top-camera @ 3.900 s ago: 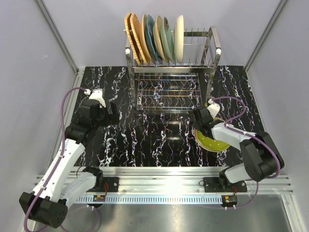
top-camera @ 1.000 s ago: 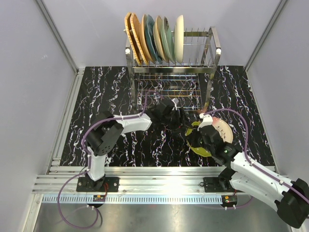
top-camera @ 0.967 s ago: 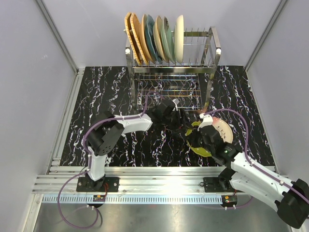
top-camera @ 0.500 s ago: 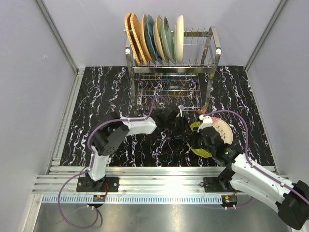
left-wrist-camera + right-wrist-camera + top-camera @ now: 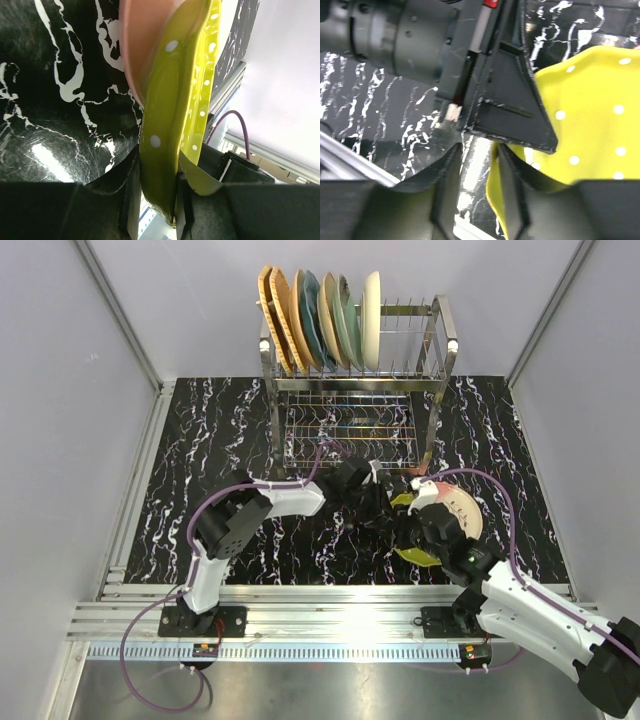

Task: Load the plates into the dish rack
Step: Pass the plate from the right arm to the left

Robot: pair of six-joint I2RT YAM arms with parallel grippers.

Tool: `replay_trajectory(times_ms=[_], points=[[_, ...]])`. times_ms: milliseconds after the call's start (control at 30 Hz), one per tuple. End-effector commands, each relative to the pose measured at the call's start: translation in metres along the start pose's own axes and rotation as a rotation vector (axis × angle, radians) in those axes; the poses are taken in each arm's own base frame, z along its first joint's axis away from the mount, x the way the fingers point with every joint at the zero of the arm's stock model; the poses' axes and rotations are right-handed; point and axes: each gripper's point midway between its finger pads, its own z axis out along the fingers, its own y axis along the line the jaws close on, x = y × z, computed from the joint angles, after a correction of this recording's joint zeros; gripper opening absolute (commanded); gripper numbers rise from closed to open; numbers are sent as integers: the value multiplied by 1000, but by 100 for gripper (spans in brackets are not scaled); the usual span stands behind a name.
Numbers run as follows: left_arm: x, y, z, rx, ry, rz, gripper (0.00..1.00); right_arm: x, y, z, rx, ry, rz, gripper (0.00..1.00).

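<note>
A yellow-green dotted plate (image 5: 420,556) (image 5: 170,100) (image 5: 590,110) stands tilted on edge on the black table, right of centre. My left gripper (image 5: 388,510) (image 5: 159,167) is shut on its rim, one finger on each face. My right gripper (image 5: 412,532) (image 5: 477,165) stands open around the same edge; the rim rests against one finger, with a gap to the other. A pink-edged plate (image 5: 462,508) (image 5: 137,45) lies flat just behind it. The dish rack (image 5: 355,390) stands at the back with several plates (image 5: 320,315) upright in its left tines.
The rack's right-hand tines (image 5: 410,320) hold nothing, and its lower grid shelf (image 5: 350,430) is bare. An aluminium rail (image 5: 330,600) runs along the near table edge. Grey walls close in the left, right and back.
My left arm has reached right and its jaws have closed on the dotted plate's rim. My right gripper, shut on the plate a second ago, has opened.
</note>
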Motion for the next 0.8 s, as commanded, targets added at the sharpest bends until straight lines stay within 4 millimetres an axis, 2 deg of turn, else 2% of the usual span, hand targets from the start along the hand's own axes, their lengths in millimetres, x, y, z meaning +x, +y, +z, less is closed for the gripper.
replay_trajectory(times_ms=[0,100,267,400,500,633,767], points=[[-15,-32,-15,96,-15,63,11,-25,32,-6,-120,-58,-4,46],[-21,-31,-22,92,-31,74,9,-30,37,-10,-134,-59,-13,51],[-24,-47,-38,103,-58,150,0,-45,52,-22,-196,-100,-12,58],[-23,-56,-52,103,-75,212,0,-57,59,-30,-210,-120,-24,61],[-23,-54,-60,98,-83,234,0,-67,69,-37,-250,-131,-33,62],[-23,-61,-85,116,-126,272,0,-77,75,-44,-275,-169,-28,66],[-20,-57,-105,87,-164,321,0,-84,77,-48,-275,-186,-59,72]])
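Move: The yellow-green plate is already in the left fingers by its left rim, its middle about 7 cm right of that hand and 3 cm lower; from the right hand it lies about 3 cm ahead, 6 cm right and 5 cm below. The dish rack stands some 26 cm ahead of the left hand, 10 cm left and 10 cm higher at its middle. The pink plate lies about 13 cm right of the left hand, 2 cm ahead and 6 cm below. Keep the left fingers shut on the yellow-green plate's rim while the right fingers go on opening and let go. Lift the right gripper some 9 cm clear, drifting left and tilting up slightly. Ease the left gripper forward a centimetre, then draw the plate left about 5 cm and up, away from the pink plate, with a slight wrist tilt. ##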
